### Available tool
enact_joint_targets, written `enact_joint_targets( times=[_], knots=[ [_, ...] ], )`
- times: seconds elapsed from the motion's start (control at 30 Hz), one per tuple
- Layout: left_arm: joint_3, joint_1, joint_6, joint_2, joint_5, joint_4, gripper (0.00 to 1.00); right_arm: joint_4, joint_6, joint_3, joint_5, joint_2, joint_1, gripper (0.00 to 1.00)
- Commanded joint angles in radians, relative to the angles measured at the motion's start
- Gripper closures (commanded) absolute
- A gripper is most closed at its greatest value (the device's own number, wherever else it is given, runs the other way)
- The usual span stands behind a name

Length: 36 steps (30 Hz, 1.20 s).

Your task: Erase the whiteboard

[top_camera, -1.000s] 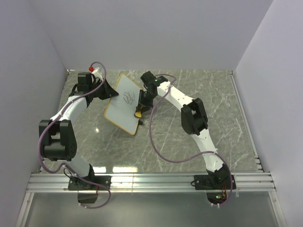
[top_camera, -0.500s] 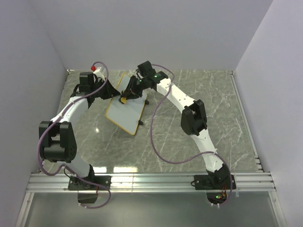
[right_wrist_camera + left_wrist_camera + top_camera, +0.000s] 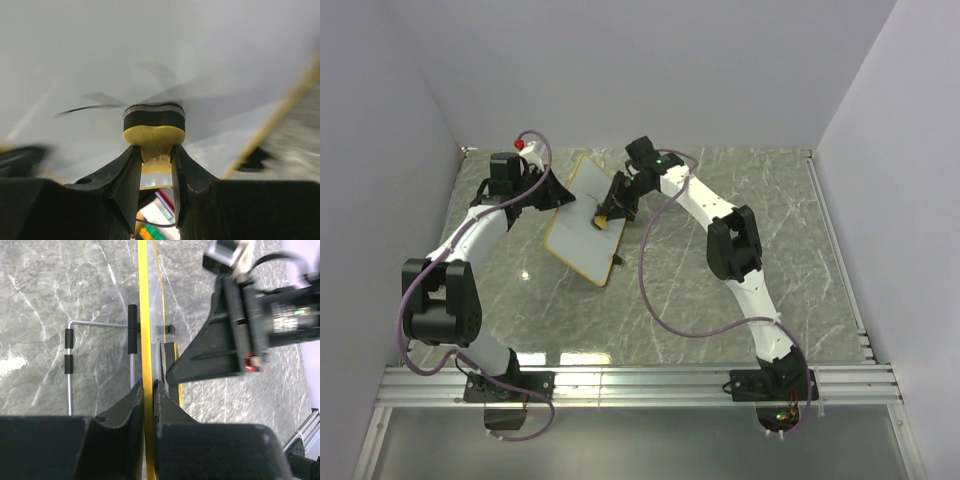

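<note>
The whiteboard [image 3: 575,232] stands tilted at the back left of the table, showing its white face and tan frame. My left gripper [image 3: 556,196] is shut on its upper left edge. In the left wrist view the board is an edge-on yellow strip [image 3: 145,315] pinched in the left gripper [image 3: 148,385]. My right gripper [image 3: 610,211] is shut on the stem of a yellow eraser [image 3: 602,219]. The eraser's [image 3: 154,131] black pad presses on the white surface [image 3: 150,50], ahead of the right gripper [image 3: 155,151]. A thin dark stroke [image 3: 82,108] shows to its left.
A bent wire stand [image 3: 70,352] with black sleeves lies on the grey marble table [image 3: 740,200] behind the board. White walls close in the left, back and right. An aluminium rail [image 3: 640,385] runs along the near edge by the arm bases.
The right gripper swept the eraser from the board's lower right up to its middle, then back to the right middle. The scribble seen one second ago is mostly wiped away, but a thin dark stroke of it still shows from above.
</note>
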Motion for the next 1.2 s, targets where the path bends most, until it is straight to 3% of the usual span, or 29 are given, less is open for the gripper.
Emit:
enact_joint_targets(
  times=[0.0,0.17,0.27,0.47,0.77,1.03,1.17],
  knots=[
    [-0.056,-0.124,0.053,0.065,0.175,-0.278,1.00,-0.171,-0.119,-0.103,0.130,0.034,-0.005,1.00],
    [-0.043,-0.136,0.053,0.085,0.171,-0.279,1.00,-0.161,-0.153,-0.121,0.126,0.019,-0.008,1.00],
    [-0.022,-0.173,0.079,0.109,0.152,-0.311,1.00,-0.079,-0.122,-0.085,0.028,0.024,-0.010,1.00],
    [-0.008,-0.231,0.083,0.152,0.157,-0.318,1.00,0.176,0.043,-0.040,-0.093,0.007,-0.021,1.00],
    [0.035,-0.259,0.125,0.243,0.158,-0.359,1.00,0.448,0.310,0.076,-0.113,0.059,-0.059,1.00],
    [0.079,-0.259,0.171,0.271,0.152,-0.410,1.00,0.528,0.415,0.126,-0.100,0.139,-0.080,1.00],
    [0.084,-0.259,0.185,0.263,0.154,-0.420,1.00,0.479,0.417,0.107,-0.083,0.159,-0.096,1.00]
  ],
)
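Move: On the whiteboard, whose left edge the left hand already clamps, the leftover mark lies about 3 cm ahead and 3 cm left of the right hand, roughly level. From that hand the board's far corner is some 14 cm ahead, 4 cm left and 8 cm up, the lower clip about 8 cm back, 3 cm right and 9 cm down. From the left hand the mark is about 4 cm right, 1 cm back and a little below. Rubbing on with the eraser still gripped, the right hand first strokes down the whiteboard and to the right, slightly back, then reverses into a long stroke up and forward, about 11 cm each way with some left, towards the far corner, its fingers tilting up and swinging forward. The left hand keeps its clamp, carrying the edge right, then forward, some 4 cm each. ##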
